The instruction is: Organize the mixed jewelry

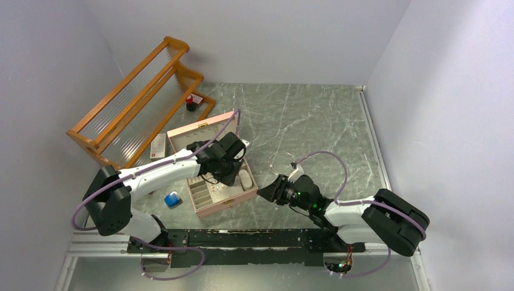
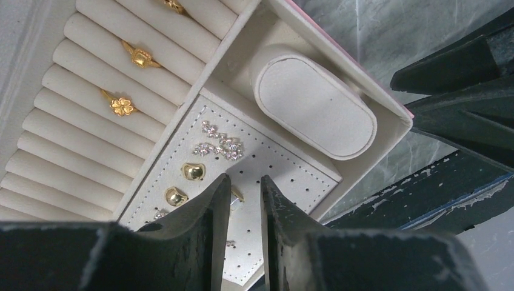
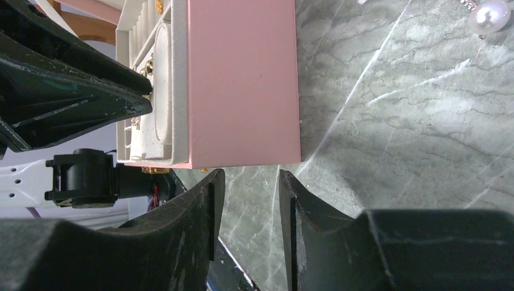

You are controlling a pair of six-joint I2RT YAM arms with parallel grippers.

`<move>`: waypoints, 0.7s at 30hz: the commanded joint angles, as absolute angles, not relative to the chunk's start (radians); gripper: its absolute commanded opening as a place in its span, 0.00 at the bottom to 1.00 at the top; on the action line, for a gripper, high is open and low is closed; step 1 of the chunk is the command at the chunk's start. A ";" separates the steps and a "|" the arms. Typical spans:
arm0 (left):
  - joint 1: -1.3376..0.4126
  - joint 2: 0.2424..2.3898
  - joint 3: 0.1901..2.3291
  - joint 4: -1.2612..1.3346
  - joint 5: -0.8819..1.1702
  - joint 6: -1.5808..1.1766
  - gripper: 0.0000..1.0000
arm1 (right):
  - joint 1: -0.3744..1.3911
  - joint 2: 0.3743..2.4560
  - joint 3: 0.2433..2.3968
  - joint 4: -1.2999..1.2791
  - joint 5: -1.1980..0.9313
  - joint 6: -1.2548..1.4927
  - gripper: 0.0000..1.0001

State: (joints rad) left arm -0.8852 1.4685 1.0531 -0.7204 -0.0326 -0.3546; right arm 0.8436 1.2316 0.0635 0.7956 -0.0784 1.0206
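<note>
The pink box point(image 1: 229, 200) lies open with my left gripper point(image 1: 233, 173) low over its white earring pad point(image 2: 285, 176). The left gripper point(image 2: 245, 182) stands open by a narrow gap. A tiny gold and clear earring point(image 2: 237, 195) rests on the pad below the fingers, partly hidden behind the left finger, not clamped. Gold studs point(image 2: 193, 171), crystal earrings point(image 2: 219, 144) and gold rings point(image 2: 121, 105) sit in the box. My right gripper point(image 3: 250, 177) is open and empty over the table beside the box wall point(image 3: 242, 79). A thin wire hoop point(image 1: 277, 160) and a pearl earring point(image 3: 490, 17) lie on the table.
An orange wooden rack point(image 1: 133, 100) stands at the back left, with a small red and black item point(image 1: 193, 102) beside it. A blue block point(image 1: 173, 199) and a white card point(image 1: 159, 145) lie left of the box. An oval cushion point(image 2: 314, 106) fills one compartment.
</note>
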 commanded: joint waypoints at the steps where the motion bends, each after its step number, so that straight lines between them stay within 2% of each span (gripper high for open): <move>1: -0.890 1.445 1.034 -0.711 0.003 -0.351 0.30 | 0.847 1.238 0.075 0.816 -0.066 1.019 0.42; 4: -0.890 1.442 1.042 -0.708 0.002 -0.356 0.32 | 0.847 1.240 0.078 0.814 -0.067 1.018 0.42; 14: -0.891 1.364 1.061 -0.643 -0.039 -0.396 0.52 | 0.841 1.144 0.106 0.697 -0.044 1.006 0.42; 21: -0.891 1.194 0.995 -0.570 -0.070 -0.459 0.61 | 0.813 0.930 0.231 0.299 0.130 0.923 0.42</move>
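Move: The left fingertips hover about 1 cm over the middle of the pin pad, with the white-stone earrings just below them, some 1 cm to the left. The gold earring pair lies 1 cm ahead and 2 cm left of that hand, the crystal earrings 2 cm straight ahead, and the oval pillow 6 cm right and 2 cm ahead. From the right hand, low beside the box, the white-stone earrings lie about 11 cm left, 2 cm ahead and slightly higher. Leaving the white-stone earrings on the pad, the left hand lingers briefly, then lifts away from the box, gathering speed to about 5 cm up with a slight drift right. Its fingers spread to roughly twice their gap while their tips swing right and forward some 15 degrees. Late on, the empty right hand rises about 2.5 cm beside the box, edging forward, its opening unchanged. ##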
